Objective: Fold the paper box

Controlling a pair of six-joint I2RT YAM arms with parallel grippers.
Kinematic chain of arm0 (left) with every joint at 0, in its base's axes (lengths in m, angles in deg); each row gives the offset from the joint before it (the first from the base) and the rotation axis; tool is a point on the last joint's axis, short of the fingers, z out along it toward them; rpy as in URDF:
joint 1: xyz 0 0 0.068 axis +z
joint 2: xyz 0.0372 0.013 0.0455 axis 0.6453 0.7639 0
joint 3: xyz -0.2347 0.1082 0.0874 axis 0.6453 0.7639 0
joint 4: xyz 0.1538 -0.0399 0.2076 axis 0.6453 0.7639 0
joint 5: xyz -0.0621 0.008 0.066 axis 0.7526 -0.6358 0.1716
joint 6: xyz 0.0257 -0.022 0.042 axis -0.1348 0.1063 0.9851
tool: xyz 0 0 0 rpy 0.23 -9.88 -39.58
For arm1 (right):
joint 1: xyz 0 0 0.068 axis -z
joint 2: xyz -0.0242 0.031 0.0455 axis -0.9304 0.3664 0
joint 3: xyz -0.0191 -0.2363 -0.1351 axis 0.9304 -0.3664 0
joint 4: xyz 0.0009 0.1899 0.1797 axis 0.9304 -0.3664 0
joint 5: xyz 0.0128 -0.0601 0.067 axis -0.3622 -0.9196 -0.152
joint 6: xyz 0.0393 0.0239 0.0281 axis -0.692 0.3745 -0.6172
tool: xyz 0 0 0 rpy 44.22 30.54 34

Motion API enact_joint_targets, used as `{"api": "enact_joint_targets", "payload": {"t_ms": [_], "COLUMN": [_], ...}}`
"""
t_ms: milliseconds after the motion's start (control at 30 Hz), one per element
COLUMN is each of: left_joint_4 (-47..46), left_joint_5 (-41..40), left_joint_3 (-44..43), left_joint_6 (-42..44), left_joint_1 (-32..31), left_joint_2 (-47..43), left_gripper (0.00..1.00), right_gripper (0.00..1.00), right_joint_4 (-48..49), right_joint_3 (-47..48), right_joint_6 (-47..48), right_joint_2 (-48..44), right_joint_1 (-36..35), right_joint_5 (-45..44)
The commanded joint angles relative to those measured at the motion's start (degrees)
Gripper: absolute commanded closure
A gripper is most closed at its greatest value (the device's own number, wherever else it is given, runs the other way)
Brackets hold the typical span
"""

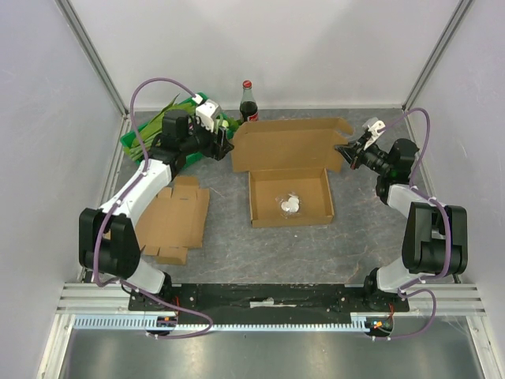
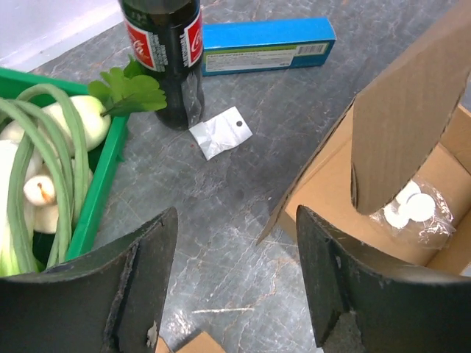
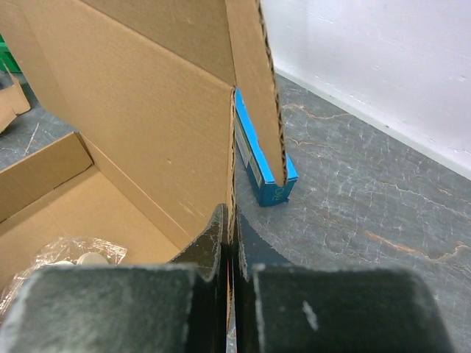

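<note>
The paper box (image 1: 284, 146) stands in the middle of the table, its brown tray open and its lid raised at the back. A clear bag of white discs (image 1: 289, 204) lies inside the tray. My right gripper (image 1: 344, 151) is at the lid's right end. In the right wrist view it (image 3: 232, 220) is shut on the thin cardboard edge of the box (image 3: 147, 125). My left gripper (image 1: 226, 147) hovers at the lid's left end. In the left wrist view it (image 2: 235, 220) is open over bare table, with the box's corner and a hanging flap (image 2: 401, 110) just to its right.
A cola bottle (image 1: 248, 101) stands behind the box, next to a green tray (image 1: 150, 134) of vegetables. A blue carton (image 2: 265, 44) and a small silver packet (image 2: 219, 132) lie near the bottle. Flat unfolded cardboard (image 1: 175, 221) lies at the left front.
</note>
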Motion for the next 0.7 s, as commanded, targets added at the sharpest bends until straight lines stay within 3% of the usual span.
{"api": "enact_joint_targets", "payload": {"t_ms": [0, 67, 233, 333, 400, 433, 667], "left_joint_4": [-3.0, -3.8, -5.2, -5.6, -5.8, -6.0, -10.7], "left_joint_5": [11.4, 14.9, 15.6, 11.4, 4.4, 0.8, -21.2], "left_joint_3": [-3.7, -4.0, -4.3, -4.5, -4.4, -3.9, 0.5], "left_joint_6": [-0.6, -2.4, -3.5, -5.1, -5.9, -7.0, -15.9], "left_joint_1": [0.6, 0.5, -0.6, -2.0, -4.5, -5.4, -14.7], "left_joint_2": [3.0, 4.4, 6.1, 6.7, 6.4, 6.2, 2.1], "left_gripper": [0.33, 0.43, 0.55, 0.64, 0.72, 0.82, 0.98], "right_gripper": [1.00, 1.00, 1.00, 1.00, 1.00, 1.00, 1.00], "right_joint_4": [-0.5, 0.6, 1.1, 0.6, -1.2, -1.4, -7.9], "right_joint_3": [1.6, 1.5, 1.0, 0.2, -1.3, -1.9, -6.7], "right_joint_6": [1.7, 1.3, -0.4, 0.3, 2.3, 2.4, -5.5], "right_joint_2": [-0.2, 0.3, 0.3, -1.0, -3.4, -4.5, -14.5], "right_joint_1": [0.1, 0.2, -0.3, -1.4, -3.6, -4.6, -13.8], "right_joint_5": [-0.5, -0.1, -0.7, -5.6, -9.6, -16.5, -46.1]}}
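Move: The lid stands up from the back of the paper box, and its left edge is about 4 cm to the right of my open left hand, level with it ahead and some 2 cm lower. The coke bottle is roughly 8 cm ahead and 7 cm right; the bag of discs in the box is about 15 cm back, 20 cm right and well below. My right hand already pinches the lid's right edge; from there the left edge is some 32 cm left, about level. I bring my left hand about 6.5 cm to the right and 2 cm down onto the lid's left edge, swinging the wrist some 10 degrees clockwise and back as the fingers close from wide open and pinch the cardboard. My right hand keeps its pinch on the right edge, almost in place, then turns clockwise by some 15 degrees near the end, rising about 1 cm. ##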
